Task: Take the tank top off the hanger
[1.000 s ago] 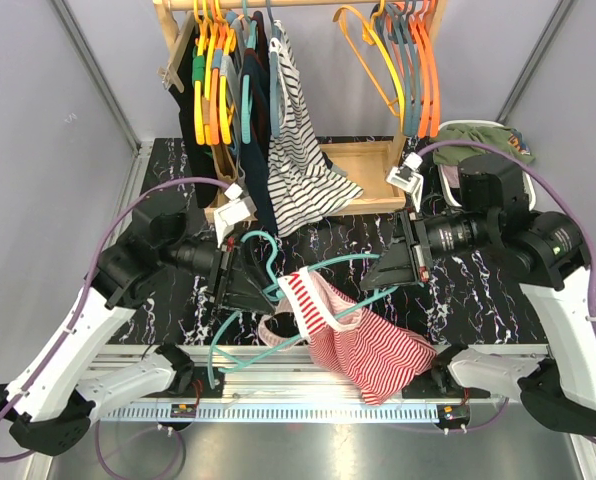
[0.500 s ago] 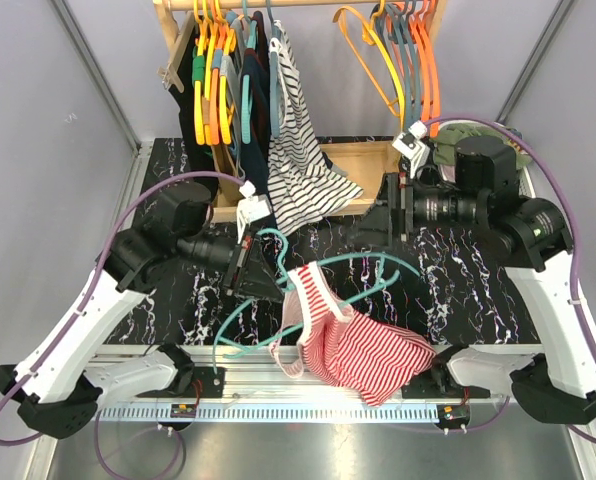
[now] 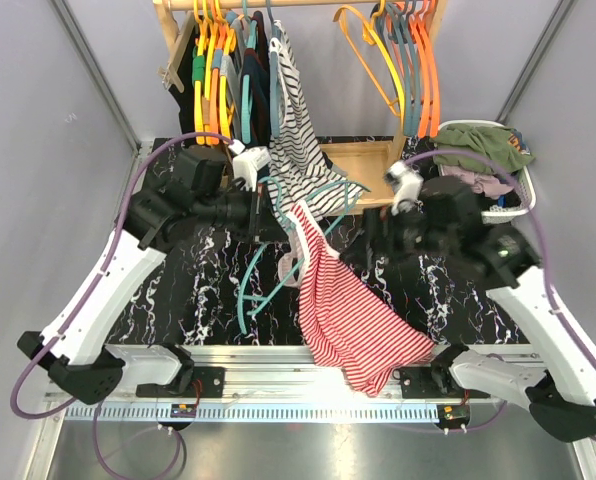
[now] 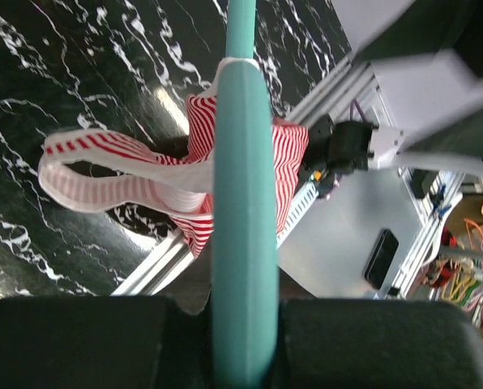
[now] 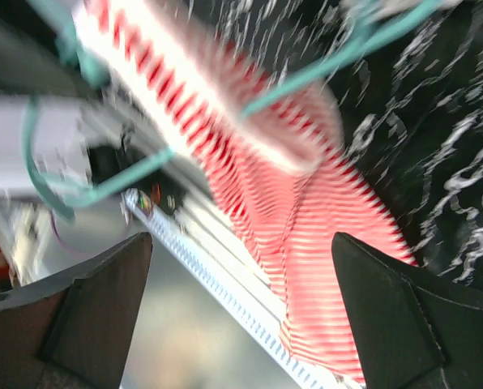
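Note:
The teal hanger (image 3: 250, 280) is raised above the table, and my left gripper (image 3: 270, 216) is shut on it near the hook. In the left wrist view the hanger bar (image 4: 243, 186) runs straight between the fingers (image 4: 363, 340) of my left gripper (image 4: 243, 344). The red-and-white striped tank top (image 3: 350, 318) hangs from the hanger by a strap and trails down to the front rail. Its straps (image 4: 120, 174) show below the bar. My right gripper (image 3: 376, 235) stands open just right of the tank top, with the blurred cloth (image 5: 306, 211) beyond its empty fingertips (image 5: 241, 324).
A wooden clothes rack at the back carries a black-and-white striped top (image 3: 298, 140) and orange hangers (image 3: 415, 60). A white basket (image 3: 456, 127) of clothes stands at the back right. The aluminium rail (image 3: 278, 360) runs along the table's front edge.
My left gripper closed on the hanger and moved it down and back toward the rack. My right gripper opened, left the hanger and drew back. The tank top now hangs stretched out.

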`<state>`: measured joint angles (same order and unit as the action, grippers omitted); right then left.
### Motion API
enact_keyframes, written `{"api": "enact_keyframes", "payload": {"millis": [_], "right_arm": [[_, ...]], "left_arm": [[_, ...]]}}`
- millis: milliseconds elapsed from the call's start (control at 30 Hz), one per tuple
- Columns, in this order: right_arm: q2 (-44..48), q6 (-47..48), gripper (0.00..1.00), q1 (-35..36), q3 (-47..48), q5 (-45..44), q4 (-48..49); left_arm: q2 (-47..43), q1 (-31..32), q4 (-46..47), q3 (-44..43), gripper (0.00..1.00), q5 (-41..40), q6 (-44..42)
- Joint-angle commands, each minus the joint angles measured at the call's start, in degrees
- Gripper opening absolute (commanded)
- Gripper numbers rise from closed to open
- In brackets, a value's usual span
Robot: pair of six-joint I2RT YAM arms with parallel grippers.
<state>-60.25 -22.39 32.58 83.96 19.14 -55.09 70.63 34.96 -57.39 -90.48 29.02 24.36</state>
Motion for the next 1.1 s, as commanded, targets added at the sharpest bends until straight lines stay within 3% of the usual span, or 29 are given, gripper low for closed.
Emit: {"api": "enact_keyframes", "payload": {"millis": [0,200,367,433,467,533,600,633,867,967,1033,1067], "right_arm": [[0.1,3.4,1.0,6.7,-5.9,0.4,7.8],[0.7,4.2,1.0,10.1,-15.7,-8.4,17.9],[-0.4,6.5,1.0,10.3,-20.2,-14.7,29.6],[-2.8,6.7,0.92,10.3,-19.2,-13.3,30.8],[-4.0,6.5,0.86,10.2,-18.8,-12.5,30.8],[-5.8,6.3,0.56,10.2,-17.7,-11.7,30.5],[-5.7,6.1,0.09,10.2,-17.2,-13.0,29.4],[-5.1,6.0,0.0,10.2,-16.9,-14.2,27.7],[0.5,4.6,0.0,10.0,-12.9,-32.6,14.2],[-3.4,-0.7,0.0,8.1,-7.3,-43.9,5.6],[-5.8,-5.2,0.0,4.7,-4.1,-45.9,1.4],[-7.9,-6.7,0.0,-0.4,-3.7,-44.8,0.9]], "left_arm": [[2.0,-0.6,4.4,-6.6,0.0,-2.2,2.9],[5.7,-0.7,5.7,-11.3,0.0,2.0,4.9],[5.7,-0.7,6.9,-10.3,0.0,3.9,6.5],[5.3,-0.7,7.2,-9.6,0.0,3.9,6.8],[5.2,-0.7,7.3,-9.5,0.0,3.9,7.0],[4.9,-0.8,6.5,-9.6,0.0,2.8,6.8],[4.5,-0.9,5.6,-9.3,0.0,1.2,6.3],[4.2,-0.9,4.7,-9.2,0.0,0.9,6.0],[1.7,-1.4,-3.6,-5.6,0.0,-5.8,2.1],[0.4,-1.4,-5.4,-1.4,0.0,-1.9,1.0],[-0.8,-1.3,-6.0,0.4,0.0,0.7,0.8],[-1.4,-1.3,-6.1,2.0,0.0,2.8,0.9]]}}
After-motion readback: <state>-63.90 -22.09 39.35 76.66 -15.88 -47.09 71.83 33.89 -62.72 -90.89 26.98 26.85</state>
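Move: The right hand, fingers wide open, has the red-and-white tank top's upper part about 4 cm ahead, 6 cm to its left and 8 cm below. The teal hanger's middle lies roughly 11 cm to its left, 2 cm ahead and 3 cm lower; the black-and-white striped top hangs some 20 cm ahead and 8 cm left, about 10 cm lower. From the left hand, already gripping the hanger, the same part of the tank top lies level ahead, about 9 cm to its right and 8 cm below. The right hand sinks about 9 cm with open fingers, reaching left and then forward to the tank top's upper part beside the hanger, where it shuts on the cloth by the white trim and draws it some 9 cm to the right while rising about 5 cm and turning roughly 25 degrees clockwise. The left hand keeps its grip on the hanger, first lifting it about 3 cm with a little forward and right, then, as the right hand pulls away, lowering it some 5 cm and easing it left and back. ##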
